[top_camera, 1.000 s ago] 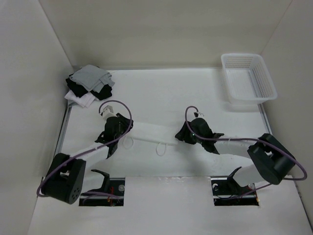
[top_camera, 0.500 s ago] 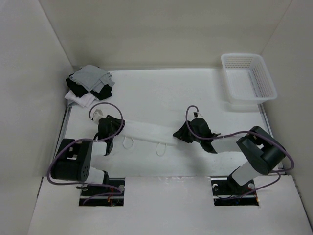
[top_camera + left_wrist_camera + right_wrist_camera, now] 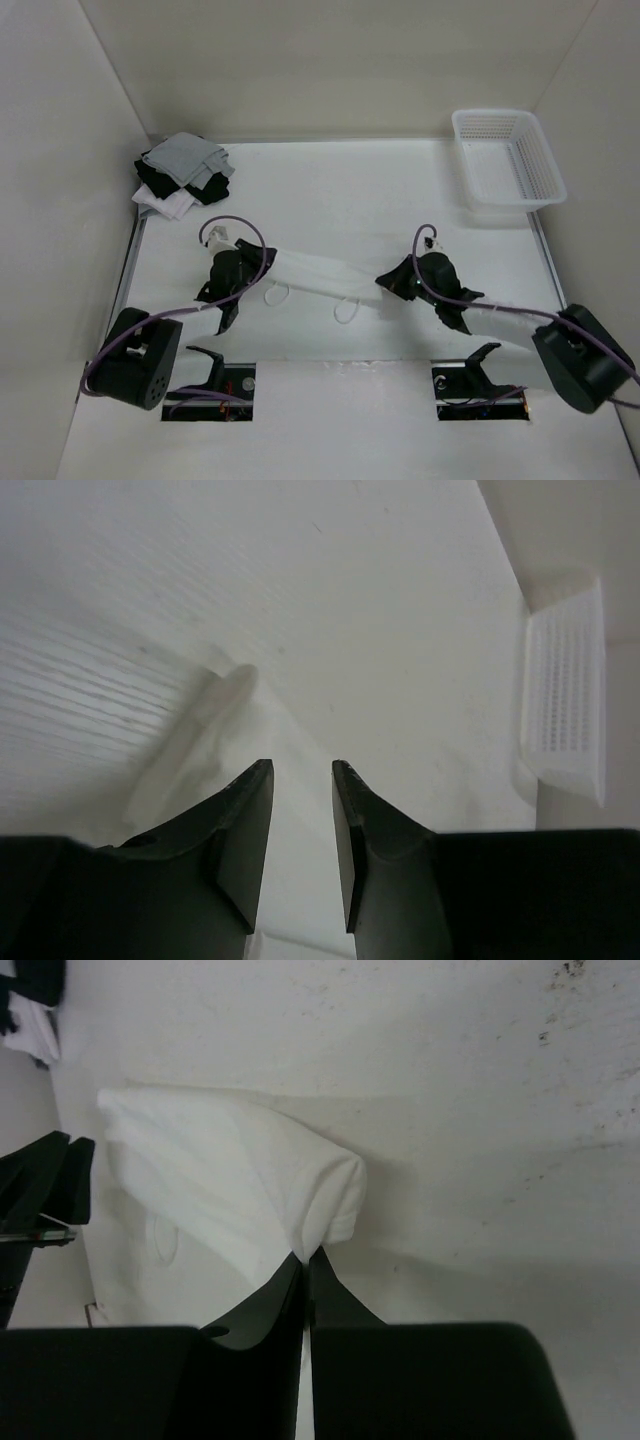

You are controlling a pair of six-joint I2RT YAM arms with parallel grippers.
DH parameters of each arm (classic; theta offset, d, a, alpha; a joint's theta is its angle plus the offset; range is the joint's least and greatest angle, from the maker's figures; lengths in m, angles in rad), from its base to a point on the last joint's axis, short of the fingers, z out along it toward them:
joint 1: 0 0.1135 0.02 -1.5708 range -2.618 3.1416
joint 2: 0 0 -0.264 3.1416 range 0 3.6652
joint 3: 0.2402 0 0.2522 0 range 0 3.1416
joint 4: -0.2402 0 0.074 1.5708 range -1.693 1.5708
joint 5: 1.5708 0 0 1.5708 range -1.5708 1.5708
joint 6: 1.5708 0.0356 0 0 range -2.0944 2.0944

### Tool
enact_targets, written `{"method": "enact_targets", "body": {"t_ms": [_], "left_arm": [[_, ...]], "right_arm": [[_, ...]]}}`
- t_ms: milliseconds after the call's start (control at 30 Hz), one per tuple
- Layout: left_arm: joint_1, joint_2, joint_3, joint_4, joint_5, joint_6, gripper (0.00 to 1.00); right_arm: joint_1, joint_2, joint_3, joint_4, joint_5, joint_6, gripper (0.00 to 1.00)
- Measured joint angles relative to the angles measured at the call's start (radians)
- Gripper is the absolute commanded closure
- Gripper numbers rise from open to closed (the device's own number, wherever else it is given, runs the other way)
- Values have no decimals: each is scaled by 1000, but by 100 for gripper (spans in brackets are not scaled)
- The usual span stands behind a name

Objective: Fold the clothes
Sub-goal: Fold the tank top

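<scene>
The clothes (image 3: 320, 272) are one white garment, drawn out as a long band across the table's middle. Two thin string loops (image 3: 347, 310) trail from its near edge. My right gripper (image 3: 385, 283) is shut on the garment's right end. In the right wrist view its closed tips (image 3: 305, 1253) pinch a bunched fold of the cloth (image 3: 220, 1160). My left gripper (image 3: 252, 268) sits at the garment's left end. Its jaws (image 3: 302, 765) stand parted, with white cloth (image 3: 190, 740) just ahead. I cannot tell whether its pads touch the fabric.
A stack of grey, black and white garments (image 3: 183, 172) lies in the far left corner. A white mesh basket (image 3: 497, 113) stands at the far right, also seen in the left wrist view (image 3: 565, 700). White walls close in the table on three sides.
My right gripper has closed on the garment's right end and moved right and nearer. The garment has shifted and stretched with it. The left arm has changed its pose beside the left end.
</scene>
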Motion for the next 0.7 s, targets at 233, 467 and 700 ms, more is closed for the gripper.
{"method": "enact_targets", "body": {"t_ms": [233,467,700], "left_arm": [[-169,-142,-12,-87,-51,-4,70],[-293,-197,-5,-143,-92,-5,70],[-301,-231,-8,-164,-96,-5,69]], "right_arm": [[1,-399,30,-362,38,-62,94],[57,-391,277,-630,68,-104,95],[109,-100,534,-687,76,-105,97]]}}
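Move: The right hand's shut fingers already hold the tank top's right end. Its left end, the side being folded towards, lies about 25 cm to this hand's left, 5 cm farther out and 3 cm lower. One strap loop sticks out about 7 cm left and 6 cm back, the other about 23 cm left and 2 cm back. From the left hand, the tank top's left end is almost straight below, some 5 cm down. Keeping its pinch on the tank top's right end, the right hand raises it about 12 cm off the table, easing back and right first, then swinging left and forward over the strip. The left hand, slightly open and gripping nothing, goes right about 7 cm and back towards its own base, rising a little and turning some 10 degrees clockwise above the cloth's left end. ##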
